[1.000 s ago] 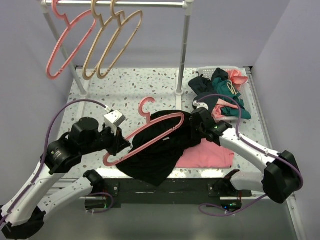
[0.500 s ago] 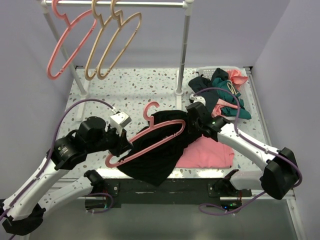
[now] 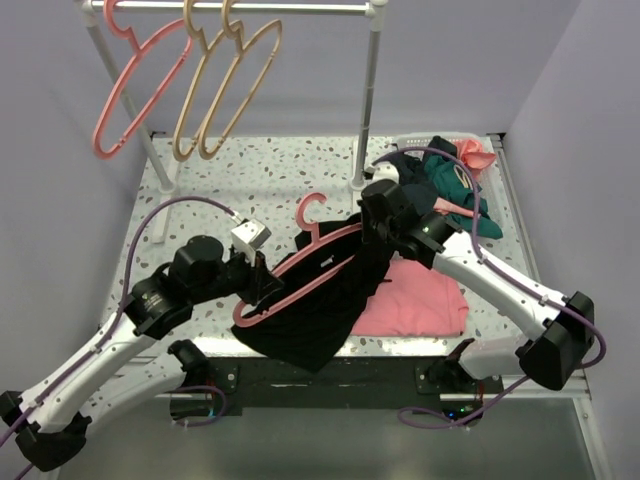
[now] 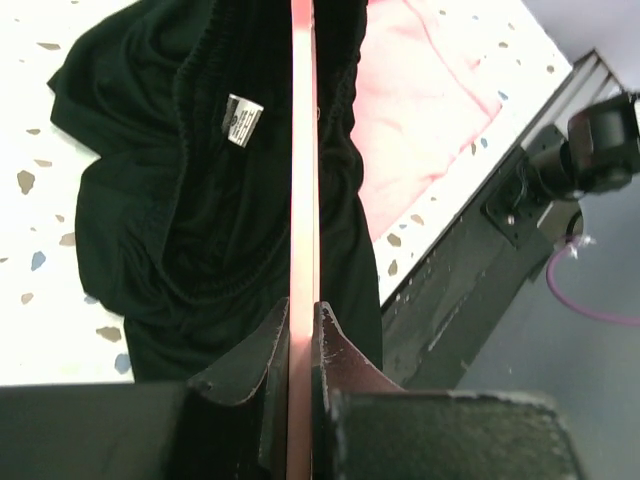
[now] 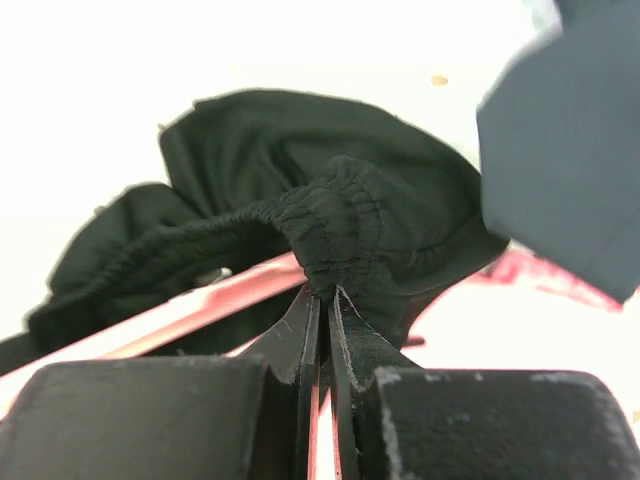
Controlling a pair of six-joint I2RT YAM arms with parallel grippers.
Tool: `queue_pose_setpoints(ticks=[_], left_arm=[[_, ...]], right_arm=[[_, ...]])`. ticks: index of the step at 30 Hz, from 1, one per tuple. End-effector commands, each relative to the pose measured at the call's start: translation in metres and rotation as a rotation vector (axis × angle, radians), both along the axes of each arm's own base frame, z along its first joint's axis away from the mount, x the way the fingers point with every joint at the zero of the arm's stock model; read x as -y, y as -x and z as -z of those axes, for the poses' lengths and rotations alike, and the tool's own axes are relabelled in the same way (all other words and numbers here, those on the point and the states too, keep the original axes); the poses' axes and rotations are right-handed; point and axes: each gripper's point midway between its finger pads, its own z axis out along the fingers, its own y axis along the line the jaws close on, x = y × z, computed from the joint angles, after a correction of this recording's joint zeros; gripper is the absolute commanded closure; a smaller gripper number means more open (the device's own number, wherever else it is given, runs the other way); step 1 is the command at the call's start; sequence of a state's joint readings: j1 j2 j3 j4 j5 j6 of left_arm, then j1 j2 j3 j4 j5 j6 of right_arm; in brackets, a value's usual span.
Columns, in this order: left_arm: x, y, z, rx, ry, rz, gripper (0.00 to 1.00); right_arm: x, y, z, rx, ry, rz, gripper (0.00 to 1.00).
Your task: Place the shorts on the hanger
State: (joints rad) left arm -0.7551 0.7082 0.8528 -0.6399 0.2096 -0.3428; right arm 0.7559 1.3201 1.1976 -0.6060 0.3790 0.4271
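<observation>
The black shorts [image 3: 320,300] lie at the table's front middle, their lower part hanging over the front edge. A pink hanger [image 3: 300,275] lies slanted across them, hook [image 3: 308,212] toward the back. My left gripper [image 3: 258,285] is shut on the hanger's lower left end; in the left wrist view the pink bar [image 4: 303,150] runs up from between the jaws over the shorts [image 4: 190,230]. My right gripper [image 3: 372,232] is shut on the shorts' elastic waistband [image 5: 325,225] and holds it up by the hanger's right end [image 5: 200,305].
A flat pink cloth [image 3: 420,305] lies under and right of the shorts. A white basket [image 3: 495,150] at the back right holds teal and other garments [image 3: 455,185]. On the rail [image 3: 300,8] at the back hang a second pink hanger [image 3: 135,90] and two tan hangers [image 3: 225,85].
The right gripper has moved up and toward the back left; the left one has moved slightly down and right. The hanger has shifted right and stands steeper. The right gripper has drawn the waistband farther back.
</observation>
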Motion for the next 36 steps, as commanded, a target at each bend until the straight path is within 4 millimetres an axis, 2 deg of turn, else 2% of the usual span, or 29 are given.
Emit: queue_pose_setpoints(ticks=[1, 2, 4, 6, 8, 11, 12, 13, 15, 16, 17, 19, 20, 21, 22, 23, 24, 25, 26, 28, 29, 31, 32, 34, 35, 36], left_arm=[[0.019, -0.022, -0.041, 0.150, 0.221, -0.053, 1.00], [0.016, -0.027, -0.043, 0.164, 0.247, -0.092, 1.00], [0.014, -0.031, -0.050, 0.220, 0.317, -0.124, 1.00], [0.009, -0.033, -0.056, 0.253, 0.374, -0.164, 1.00], [0.004, -0.038, -0.056, 0.281, 0.411, -0.206, 1.00], [-0.006, -0.034, -0.066, 0.327, 0.486, -0.236, 1.00], [-0.012, -0.036, -0.075, 0.361, 0.521, -0.263, 1.00], [-0.015, -0.035, -0.075, 0.373, 0.542, -0.274, 1.00], [-0.027, -0.034, -0.083, 0.406, 0.581, -0.318, 1.00], [-0.031, -0.035, -0.083, 0.413, 0.588, -0.336, 1.00], [-0.036, -0.036, -0.085, 0.423, 0.595, -0.362, 1.00], [-0.042, -0.035, -0.090, 0.442, 0.618, -0.381, 1.00], [-0.044, -0.036, -0.090, 0.446, 0.624, -0.393, 1.00], [-0.044, -0.036, -0.091, 0.448, 0.628, -0.393, 1.00], [-0.044, -0.035, -0.094, 0.455, 0.638, -0.393, 1.00], [-0.045, -0.036, -0.095, 0.460, 0.644, -0.395, 1.00], [-0.045, -0.037, -0.096, 0.463, 0.644, -0.400, 1.00], [-0.046, -0.037, -0.098, 0.466, 0.647, -0.404, 1.00], [-0.046, -0.039, -0.097, 0.469, 0.640, -0.415, 1.00], [-0.047, -0.041, -0.099, 0.475, 0.646, -0.424, 1.00], [-0.047, -0.043, -0.099, 0.476, 0.643, -0.432, 1.00], [-0.047, -0.044, -0.102, 0.478, 0.653, -0.435, 1.00], [-0.047, -0.046, -0.102, 0.476, 0.652, -0.441, 1.00], [-0.047, -0.047, -0.104, 0.475, 0.662, -0.448, 1.00], [-0.045, -0.048, -0.103, 0.473, 0.658, -0.448, 1.00], [-0.046, -0.048, -0.105, 0.474, 0.659, -0.450, 1.00]], right_arm=[[-0.025, -0.018, -0.053, 0.118, -0.055, -0.033, 1.00], [-0.033, -0.020, -0.068, 0.140, -0.079, -0.043, 1.00], [-0.051, -0.015, -0.072, 0.141, -0.084, -0.082, 1.00], [-0.071, -0.006, -0.088, 0.167, -0.108, -0.126, 1.00], [-0.086, -0.003, -0.094, 0.183, -0.096, -0.149, 1.00], [-0.121, 0.019, -0.096, 0.183, -0.076, -0.240, 1.00], [-0.123, 0.019, -0.097, 0.189, -0.064, -0.238, 1.00], [-0.125, 0.021, -0.096, 0.186, -0.059, -0.244, 1.00], [-0.125, 0.022, -0.094, 0.186, -0.066, -0.238, 0.94], [-0.124, 0.021, -0.096, 0.196, -0.081, -0.230, 0.83], [-0.122, 0.022, -0.088, 0.189, -0.079, -0.220, 0.76], [-0.117, 0.025, -0.099, 0.218, -0.131, -0.205, 0.61], [-0.115, 0.027, -0.086, 0.200, -0.135, -0.196, 0.58], [-0.112, 0.030, -0.085, 0.201, -0.152, -0.192, 0.55], [-0.109, 0.033, -0.093, 0.223, -0.199, -0.183, 0.53], [-0.107, 0.039, -0.074, 0.194, -0.203, -0.175, 0.52], [-0.106, 0.042, -0.068, 0.188, -0.216, -0.170, 0.51], [-0.104, 0.045, -0.075, 0.208, -0.263, -0.162, 0.51], [-0.103, 0.053, -0.052, 0.182, -0.260, -0.154, 0.51], [-0.109, 0.058, -0.048, 0.194, -0.335, -0.150, 0.51], [-0.111, 0.067, -0.029, 0.164, -0.348, -0.148, 0.51], [-0.122, 0.070, -0.024, 0.163, -0.424, -0.132, 0.50], [-0.122, 0.072, -0.006, 0.152, -0.412, -0.116, 0.49], [-0.131, 0.071, -0.003, 0.162, -0.495, -0.089, 0.47], [-0.129, 0.071, 0.013, 0.151, -0.494, -0.078, 0.46], [-0.136, 0.068, 0.004, 0.178, -0.564, -0.070, 0.43]])
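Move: The right hand holds the black shorts' waistband pinched, with the hanger's far end right by its fingers, about 1 cm to the left and some 3 cm below. The hanger's hook is about 14 cm left and 6 cm ahead; the pink cloth lies roughly 14 cm back, 10 cm right and 12 cm down. From the left hand, pinching the hanger's near corner, the held waistband is about 24 cm right, 12 cm ahead and slightly lower. Still pinching the waistband, the right hand draws it left about 13 cm and up 8 cm over the hanger's far end, opens to let go, then drops back and down some 11 cm towards the near part of the shorts, fingers apart. Meanwhile the left hand keeps its pinch on the hanger, easing forward, up and left while swinging counter-clockwise and tipping its fingers up. ##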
